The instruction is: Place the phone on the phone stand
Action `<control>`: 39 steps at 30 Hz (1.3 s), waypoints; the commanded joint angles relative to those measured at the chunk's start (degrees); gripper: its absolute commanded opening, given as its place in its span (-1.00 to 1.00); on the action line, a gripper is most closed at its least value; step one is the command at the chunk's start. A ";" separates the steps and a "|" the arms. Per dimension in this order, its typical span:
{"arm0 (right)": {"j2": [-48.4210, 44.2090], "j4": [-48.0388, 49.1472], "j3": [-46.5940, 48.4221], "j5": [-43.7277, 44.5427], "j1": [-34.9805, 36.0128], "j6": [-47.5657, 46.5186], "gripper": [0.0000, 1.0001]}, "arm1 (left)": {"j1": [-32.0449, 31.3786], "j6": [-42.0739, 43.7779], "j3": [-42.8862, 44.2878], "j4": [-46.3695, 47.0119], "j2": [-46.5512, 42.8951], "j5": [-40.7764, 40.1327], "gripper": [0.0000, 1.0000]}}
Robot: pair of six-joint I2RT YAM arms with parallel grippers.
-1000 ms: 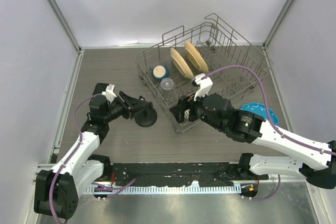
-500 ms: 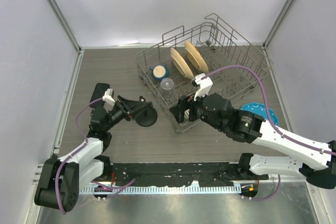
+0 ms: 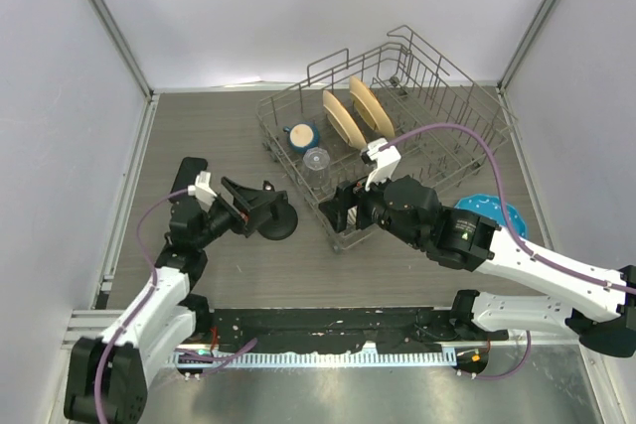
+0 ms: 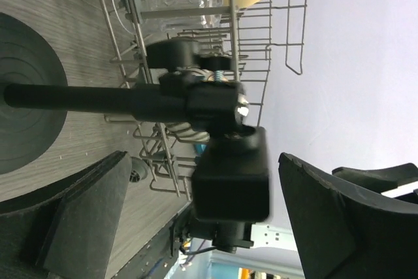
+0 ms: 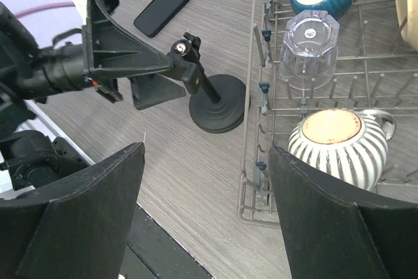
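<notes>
The phone stand [image 3: 277, 222] stands on the table left of the dish rack, with a round disc base and a thin stem [image 5: 206, 88]. My left gripper [image 3: 254, 204] is open, and the stand's holder head [image 4: 230, 174] sits between its fingers without being gripped. The left gripper also shows in the right wrist view [image 5: 140, 73]. The phone [image 5: 164, 8] lies flat on the table beyond the stand, partly hidden behind the left arm in the top view [image 3: 189, 167]. My right gripper [image 3: 336, 212] is open and empty above the rack's near corner, as its own view shows [image 5: 206, 150].
A wire dish rack [image 3: 452, 106] holds two tan plates [image 3: 340, 116], a blue cup [image 3: 300, 135], a clear glass [image 5: 311, 36] and a striped mug [image 5: 336, 142]. A blue plate [image 3: 489, 210] lies right of the rack, partly under the right arm.
My left arm's wrist has shifted a little toward the near edge, with its open gripper still at the stand's top. The right arm has hardly moved.
</notes>
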 commanded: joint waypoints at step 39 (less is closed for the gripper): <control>-3.73 4.84 -1.49 -0.63 -0.09 -11.11 0.64 | 27.17 41.15 60.77 -58.34 35.33 -29.73 1.00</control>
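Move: The phone lies flat on the table about 14 cm ahead of the left gripper, 22 cm to its left and 16 cm below. The phone stand is right in front of the open fingers, its middle some 5 cm ahead, 2 cm right and 8 cm down. In the rack, the glass is about 15 cm ahead and 10 right, the blue cup 21 ahead and 6 right, both roughly 12 below. From the right hand the phone is about 20 cm ahead, 37 left and 29 below. Bring the left gripper, already free of the stand's clamp, up and slightly back, then sweep it left about 23 cm in all, keeping the fingers wide open. Once some 10 cm higher, swing forward about 12 cm and sink most of that height towards the phone, rolling the wrist over by roughly 65 degrees until the fingers point steeply down and forward. ##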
